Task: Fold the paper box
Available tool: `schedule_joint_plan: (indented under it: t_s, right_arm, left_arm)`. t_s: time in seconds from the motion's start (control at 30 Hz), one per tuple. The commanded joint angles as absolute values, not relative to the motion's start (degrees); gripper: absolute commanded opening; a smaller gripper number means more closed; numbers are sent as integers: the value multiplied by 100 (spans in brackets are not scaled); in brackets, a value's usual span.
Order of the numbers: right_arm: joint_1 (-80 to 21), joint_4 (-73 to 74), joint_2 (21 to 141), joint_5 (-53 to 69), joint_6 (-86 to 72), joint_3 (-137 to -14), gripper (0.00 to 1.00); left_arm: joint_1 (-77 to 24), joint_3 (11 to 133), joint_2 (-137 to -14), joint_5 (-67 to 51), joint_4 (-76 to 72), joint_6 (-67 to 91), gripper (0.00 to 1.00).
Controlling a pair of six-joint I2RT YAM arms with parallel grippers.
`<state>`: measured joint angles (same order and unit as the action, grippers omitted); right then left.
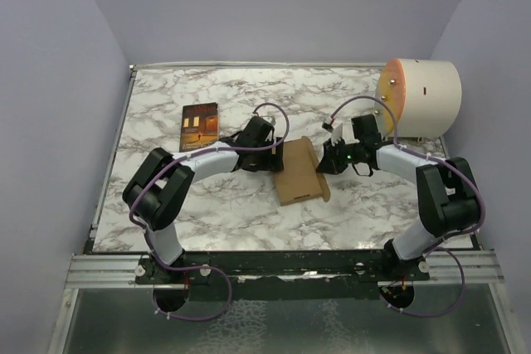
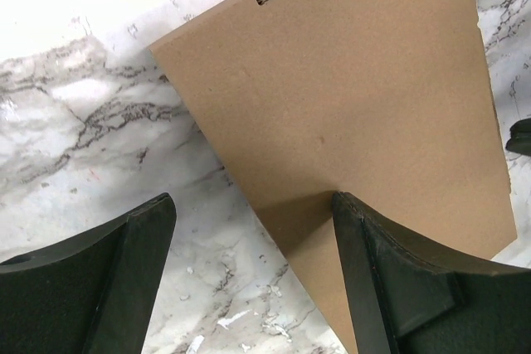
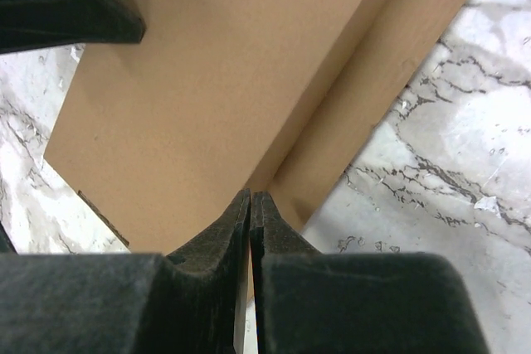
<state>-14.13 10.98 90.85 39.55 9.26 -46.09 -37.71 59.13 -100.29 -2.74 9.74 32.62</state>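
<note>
The paper box (image 1: 300, 173) lies mid-table as a shallow brown cardboard box, mostly folded shut, between the two arms. My left gripper (image 1: 275, 157) is at its left edge and stands open. In the left wrist view, the gripper (image 2: 253, 201) has its right finger (image 2: 390, 271) over the cardboard panel (image 2: 357, 97) and its left finger over bare marble. My right gripper (image 1: 326, 159) is at the box's right side. In the right wrist view, the gripper (image 3: 250, 195) is shut, tips together just above a fold line between the main panel (image 3: 216, 80) and a side flap (image 3: 373, 97). Nothing shows between them.
A dark book (image 1: 199, 126) with an orange cover picture lies at the back left. A large cream cylinder (image 1: 423, 97) lies on its side at the back right. The marble table (image 1: 373, 205) is walled in on three sides.
</note>
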Motion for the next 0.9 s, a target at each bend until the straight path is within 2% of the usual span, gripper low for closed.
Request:
schedule_joint_plan:
  t_s: [0.0, 0.53, 0.73, 0.87]
  right_arm:
    - [-1417, 1277, 9323, 3949, 951, -4717, 4]
    - [-2013, 1607, 9583, 4817, 1323, -4978, 8]
    - [-1930, 1786, 9106, 4529, 1640, -4976, 26]
    - [-1501, 1665, 8626, 5022, 1376, -4796, 43]
  left_arm:
    - [-3659, 6098, -10412, 11, 1399, 2731, 78]
    - [-3456, 7116, -10917, 165, 2019, 1911, 80]
    - [-3398, 7220, -10534, 450, 2072, 1768, 83]
    - [-3401, 7036, -10015, 435, 1827, 1753, 83]
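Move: The closed box lies with its middle some 6 cm to the right of the left hand, about 1 cm back and 2 cm lower; that hand already has one fingertip on the lid by its left edge. The flap still sticking out along the box's right side is about 1 cm to the left of the shut right fingers, level ahead and some 3 cm below, with the box's middle 6 cm to their left. The book stands about 9 cm ahead of the left hand and 21 cm to its left. The box is turned clockwise between both hands: the left fingertip stays on the lid's left edge and drags it forward about 5 cm, edging left late on. The shut right fingers sink almost 2 cm at the flap side, then push back and left some 4 cm with a slight counter-clockwise turn, finally opening partway and starting to rise. ##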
